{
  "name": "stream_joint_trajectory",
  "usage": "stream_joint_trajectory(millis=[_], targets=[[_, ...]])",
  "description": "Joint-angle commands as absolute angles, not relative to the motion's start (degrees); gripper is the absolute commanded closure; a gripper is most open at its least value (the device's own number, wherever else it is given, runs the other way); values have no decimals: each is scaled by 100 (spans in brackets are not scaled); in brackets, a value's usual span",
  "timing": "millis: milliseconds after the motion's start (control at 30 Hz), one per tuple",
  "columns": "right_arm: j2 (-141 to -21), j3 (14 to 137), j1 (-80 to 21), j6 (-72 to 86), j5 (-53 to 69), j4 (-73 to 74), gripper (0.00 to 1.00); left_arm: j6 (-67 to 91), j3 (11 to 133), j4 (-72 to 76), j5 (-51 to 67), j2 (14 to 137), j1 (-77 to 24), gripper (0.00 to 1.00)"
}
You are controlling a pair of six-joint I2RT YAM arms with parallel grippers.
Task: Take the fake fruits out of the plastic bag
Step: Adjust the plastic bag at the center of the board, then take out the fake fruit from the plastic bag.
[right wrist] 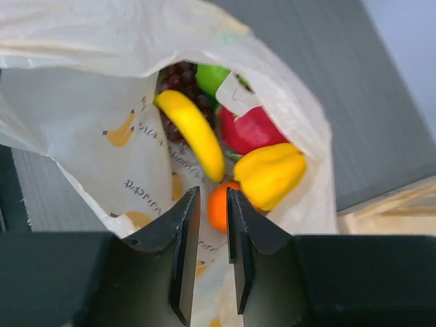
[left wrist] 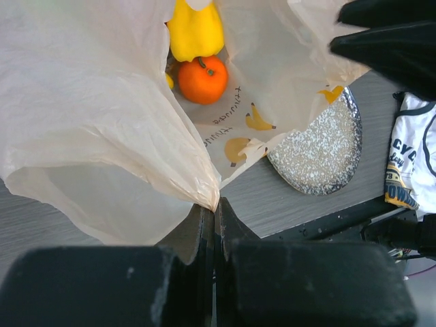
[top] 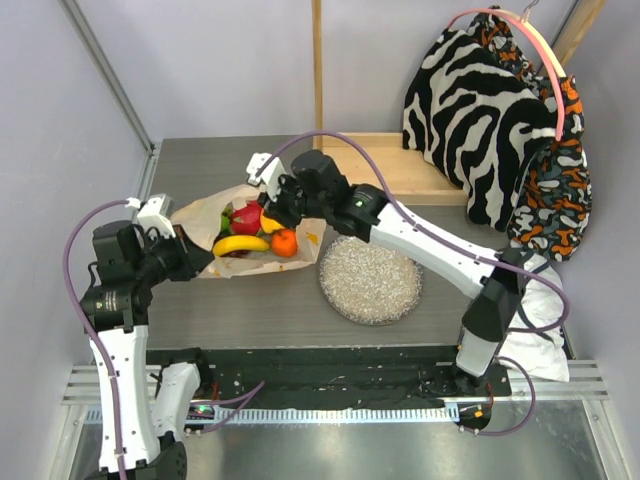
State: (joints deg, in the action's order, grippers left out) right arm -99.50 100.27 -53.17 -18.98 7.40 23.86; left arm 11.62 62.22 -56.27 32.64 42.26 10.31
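Note:
The plastic bag (top: 195,215) lies open on the table's left side, its beige film filling the left wrist view (left wrist: 88,102). My left gripper (left wrist: 216,204) is shut on a pinch of the bag's edge, high above the table at the bag's left (top: 195,257). Inside the bag lie the fake fruits: a banana (right wrist: 194,133), a red fruit (right wrist: 252,129), a yellow pepper (right wrist: 272,174), an orange (right wrist: 218,208), a green apple (right wrist: 212,76) and dark grapes (right wrist: 178,78). My right gripper (right wrist: 212,197) hovers over the bag's mouth (top: 272,212), jaws a little open with nothing between them; the orange shows beyond the gap.
A round speckled grey plate (top: 370,280) sits just right of the bag. A wooden board (top: 400,165) lies at the back, with zebra-patterned cloth (top: 490,120) hanging at the back right. A white printed cloth (left wrist: 409,157) lies by the right arm's base.

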Motion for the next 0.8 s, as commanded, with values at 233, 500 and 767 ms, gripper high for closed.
stream_joint_trajectory(millis=[233,500,767], targets=[[-11566,10740,-5317,-519,995,2619,69,1178,6337,-5405,3366,4175,1099,100],[-11812,10749,-5282,-9,-1001,2215,26,1178,6232,-5449,3384,4069,1142,100],[-12357,11064,-5186,448,-1002,2197,18,1257,6152,-5449,3472,4078,1222,100]])
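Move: Ahead of the right hand by about 12 cm, 3 cm to its left and 18 cm below, is the far rim of the plastic bag's mouth. The orange lies some 4 cm ahead and 2 cm right, 24 cm down; the yellow pepper is 9 cm ahead, 2 cm left, the banana 4 cm ahead, 8 cm left, both at that depth. From the left hand, the far rim is roughly 22 cm ahead, 11 cm right, 15 cm lower. Dropping some 17 cm into the mouth of the bag, the right hand drifts slightly left, then turns forward about 5 cm with a small rise, towards the far rim. Its fingers tip downward, swing some 25 degrees clockwise and open wide above the orange, their tips in under the film. The left hand stays put, still pinching its corner of the bag. ##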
